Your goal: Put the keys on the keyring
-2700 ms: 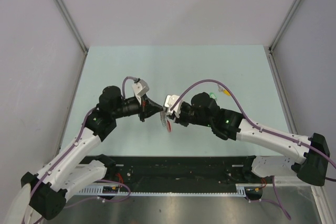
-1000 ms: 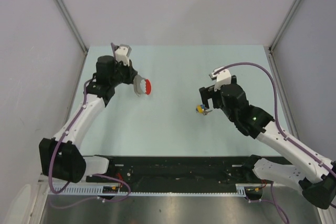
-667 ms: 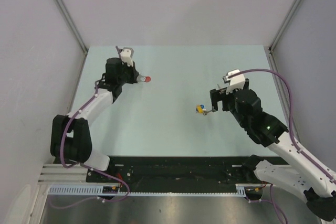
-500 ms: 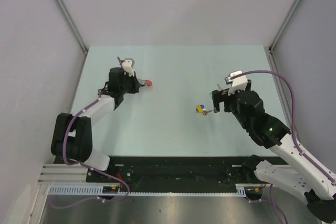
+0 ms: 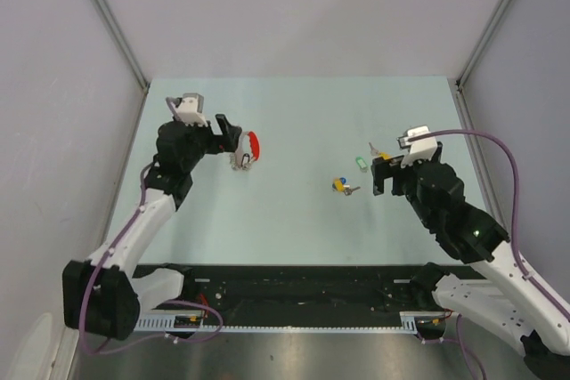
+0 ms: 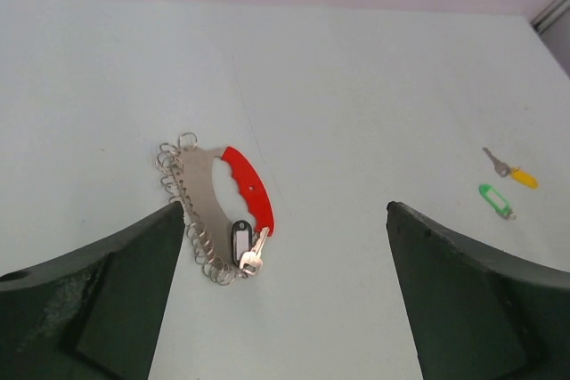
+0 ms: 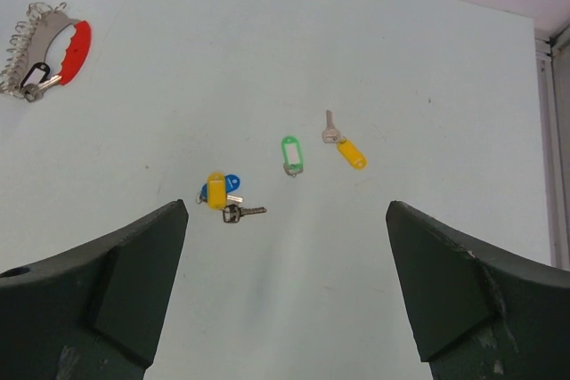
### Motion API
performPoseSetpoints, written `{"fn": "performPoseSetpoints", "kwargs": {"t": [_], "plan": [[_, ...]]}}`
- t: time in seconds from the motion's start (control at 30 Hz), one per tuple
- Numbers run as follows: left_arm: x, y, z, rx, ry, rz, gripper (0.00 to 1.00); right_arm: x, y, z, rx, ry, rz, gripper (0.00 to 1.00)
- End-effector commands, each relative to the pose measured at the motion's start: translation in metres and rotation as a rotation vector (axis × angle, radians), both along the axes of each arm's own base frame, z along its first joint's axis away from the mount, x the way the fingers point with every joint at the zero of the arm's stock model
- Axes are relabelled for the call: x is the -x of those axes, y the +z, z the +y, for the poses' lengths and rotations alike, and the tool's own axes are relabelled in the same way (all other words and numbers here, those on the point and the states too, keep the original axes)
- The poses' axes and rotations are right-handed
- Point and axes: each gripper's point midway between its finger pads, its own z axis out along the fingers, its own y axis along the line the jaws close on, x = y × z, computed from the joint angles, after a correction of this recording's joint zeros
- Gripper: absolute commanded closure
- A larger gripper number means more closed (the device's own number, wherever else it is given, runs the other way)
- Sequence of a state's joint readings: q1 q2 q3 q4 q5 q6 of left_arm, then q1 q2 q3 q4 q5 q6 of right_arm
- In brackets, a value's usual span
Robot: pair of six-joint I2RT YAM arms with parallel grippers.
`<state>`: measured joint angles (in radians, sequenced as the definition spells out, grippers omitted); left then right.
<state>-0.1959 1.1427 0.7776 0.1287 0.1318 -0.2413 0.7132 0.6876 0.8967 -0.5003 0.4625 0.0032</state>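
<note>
The keyring (image 6: 233, 186), a grey metal crescent edged with small rings and backed by a red grip, lies flat on the table (image 5: 294, 113). A black-tagged key (image 6: 240, 241) hangs from one of its lower rings. My left gripper (image 6: 283, 211) hovers open well above the table on the near side of the keyring (image 5: 248, 148), touching nothing. Loose keys lie at mid-right: a blue-and-yellow pair (image 7: 216, 190), a green one (image 7: 290, 152) and a yellow one (image 7: 347, 150). My right gripper (image 7: 286, 206) stands open and empty on their near side.
The pale green table is walled by grey panels at the back and both sides. A black rail (image 5: 303, 287) with the arm bases runs along the near edge. The green key (image 6: 494, 200) and the yellow key (image 6: 517, 173) also show far right in the left wrist view.
My left gripper opened and let go of the keyring, which now rests on the table, and the arm drew back. My right arm pulled back to the right, uncovering the green and yellow keys.
</note>
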Motion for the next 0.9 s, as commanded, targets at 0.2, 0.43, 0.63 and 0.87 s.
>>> {"fn": "performPoseSetpoints", "kwargs": {"t": [0.2, 0.43, 0.63, 0.87], "plan": [[0.085, 0.066, 0.037, 0.032, 0.122, -0.102, 0.00, 0.024, 0.019, -0.072, -0.034, -0.275, -0.082, 0.00], [0.146, 0.067, 0.069, 0.103, 0.260, -0.178, 0.00, 0.043, 0.029, -0.099, -0.167, -0.358, -0.169, 0.00], [0.186, 0.069, 0.094, 0.092, 0.333, -0.322, 0.00, 0.054, 0.019, -0.108, -0.251, -0.364, -0.225, 0.00], [0.194, 0.059, 0.096, 0.133, 0.345, -0.371, 0.00, 0.060, 0.013, -0.110, -0.290, -0.342, -0.265, 0.00]]}}
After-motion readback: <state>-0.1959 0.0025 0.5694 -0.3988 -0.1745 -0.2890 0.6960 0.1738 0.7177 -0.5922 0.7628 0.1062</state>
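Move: The keyring lies already released on the table, carrying the black-tagged key at its near end, about 10 cm ahead of the open left hand, level sideways and some 22 cm below. From the right hand the keyring is roughly 27 cm ahead and 36 cm left, 28 cm down. Nearer that hand, at the same depth, are the blue-and-yellow keys, 12 ahead and 8 left; green-tagged key, 20 ahead and 3 left; yellow-tagged key, 24 ahead and 3 right. The keyring is left lying as the empty left hand withdraws from it, about 19 cm back and 9 cm left, first climbing some 9 cm, then sinking slightly, its fingers tipping up and turning counter-clockwise. The right hand, likewise wide open, retreats from the loose keys, mainly right, also back, tilting up and swinging clockwise. Neither touches anything. ##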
